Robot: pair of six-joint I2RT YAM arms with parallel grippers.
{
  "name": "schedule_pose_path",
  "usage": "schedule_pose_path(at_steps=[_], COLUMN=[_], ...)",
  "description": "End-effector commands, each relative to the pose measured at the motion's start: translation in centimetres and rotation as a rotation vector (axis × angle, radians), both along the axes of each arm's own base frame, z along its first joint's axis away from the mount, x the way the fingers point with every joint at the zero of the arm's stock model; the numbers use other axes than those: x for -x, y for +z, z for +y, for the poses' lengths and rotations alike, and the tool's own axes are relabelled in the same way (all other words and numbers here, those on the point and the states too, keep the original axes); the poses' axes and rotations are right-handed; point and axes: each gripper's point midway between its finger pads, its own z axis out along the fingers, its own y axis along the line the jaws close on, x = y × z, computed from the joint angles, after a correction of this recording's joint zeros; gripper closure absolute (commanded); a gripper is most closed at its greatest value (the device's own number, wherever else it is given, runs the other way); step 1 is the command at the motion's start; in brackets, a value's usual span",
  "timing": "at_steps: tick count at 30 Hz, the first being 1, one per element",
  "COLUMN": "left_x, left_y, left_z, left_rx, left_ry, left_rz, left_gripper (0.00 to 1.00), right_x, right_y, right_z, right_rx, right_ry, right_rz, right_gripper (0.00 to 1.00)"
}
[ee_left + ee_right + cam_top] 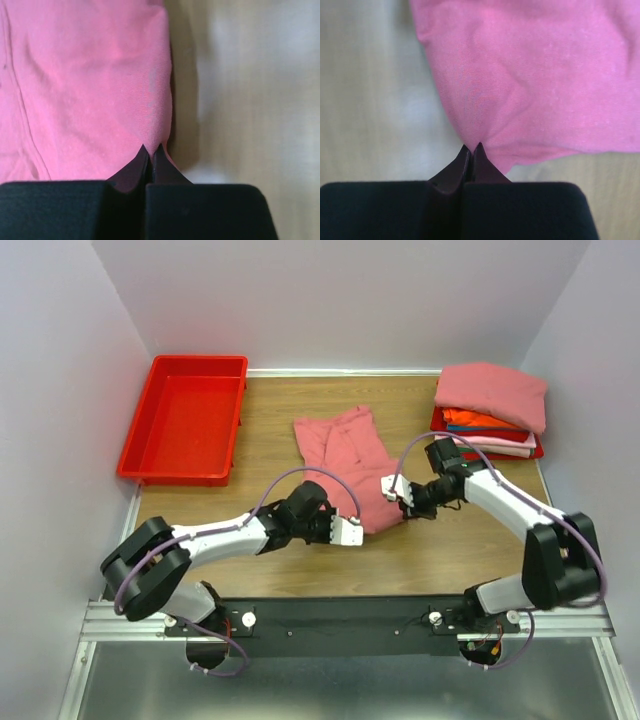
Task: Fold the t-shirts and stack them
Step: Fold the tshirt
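Note:
A pink t-shirt (348,455) lies crumpled in the middle of the wooden table (270,440). My left gripper (352,531) is shut on its near edge, which fills about the left half of the left wrist view (90,90). My right gripper (390,488) is shut on its near right edge, which shows in the right wrist view (535,75). Both pinch the cloth at the fingertips, low over the table. A stack of folded t-shirts (490,410) in salmon-pink, orange, red and pale pink sits at the back right.
A red plastic bin (187,418) stands at the back left. White walls close the table on three sides. Bare wood (450,550) shows in front of the shirt.

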Motion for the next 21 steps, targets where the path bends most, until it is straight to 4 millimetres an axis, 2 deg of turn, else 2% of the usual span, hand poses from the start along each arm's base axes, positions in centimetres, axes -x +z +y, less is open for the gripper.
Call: schedule_pose_path(at_steps=[1, 2, 3, 6, 9, 11, 16, 18, 19, 20, 21], left_x=[5.0, 6.4, 7.0, 7.8, 7.9, 7.5, 5.5, 3.8, 2.8, 0.9, -0.2], left_y=[1.0, 1.1, 1.3, 2.5, 3.7, 4.6, 5.9, 6.4, 6.8, 7.0, 7.5], left_z=[-1.1, -1.6, -1.6, -1.9, -1.7, -1.6, -0.9, -0.4, -0.5, 0.4, 0.6], left_rx=[0.047, 0.04, 0.034, 0.037, 0.051, 0.062, 0.075, 0.085, 0.096, 0.106, 0.122], left_ry=[-0.101, -0.139, -0.147, -0.162, -0.165, -0.16, -0.122, -0.084, -0.075, -0.025, -0.01], left_rz=[0.121, 0.121, 0.125, 0.143, 0.127, 0.095, 0.001, -0.017, -0.044, -0.06, -0.078], left_gripper=[1.0, 1.0, 1.0, 1.0, 1.0, 1.0, 1.0, 1.0, 1.0, 1.0, 1.0], right_x=[5.8, 6.5, 8.0, 9.9, 9.3, 8.5, 3.5, 1.8, 0.3, -0.6, -1.4], right_y=[1.2, 1.3, 1.5, 2.2, 3.2, 3.8, 6.4, 7.1, 7.9, 8.0, 8.3], right_z=[-0.9, -1.1, -1.7, -2.4, -2.3, -2.0, -1.1, -0.5, 0.0, 0.3, 0.5], right_rx=[-0.014, -0.008, 0.011, 0.031, 0.023, 0.017, 0.019, 0.011, 0.001, -0.004, -0.007], right_ry=[0.018, 0.023, 0.027, 0.051, 0.034, 0.008, -0.048, -0.073, -0.079, -0.092, -0.098], right_rz=[0.112, 0.124, 0.171, 0.206, 0.168, 0.157, 0.083, 0.069, 0.052, 0.051, 0.044], right_gripper=[1.0, 1.0, 1.0, 0.99, 1.0, 1.0, 1.0, 1.0, 1.0, 1.0, 1.0])
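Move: Both hands already pinch the shirt's near edge, the right hand some 16 cm to the right of the left one, just above the table. The shirt's far end lies about 38 cm straight ahead of the left hand; from the right hand it is some 34 cm ahead and 16 cm left, both a few cm lower. The red bin sits roughly 34 cm left and 38 cm ahead of the left hand; the shirt stack about 18 cm right and 31 cm ahead of the right hand. Keep both grippers shut on the near edge of the t-shirt and draw it back towards the bases, low over the table, about 7 cm with a slight rise. Then reverse: raise the edge and start carrying it forward towards the shirt's far end, the right gripper leading by 5 to 6 cm forward, the left by about 3 cm. Finish 5 to 7 cm higher than at the start. ##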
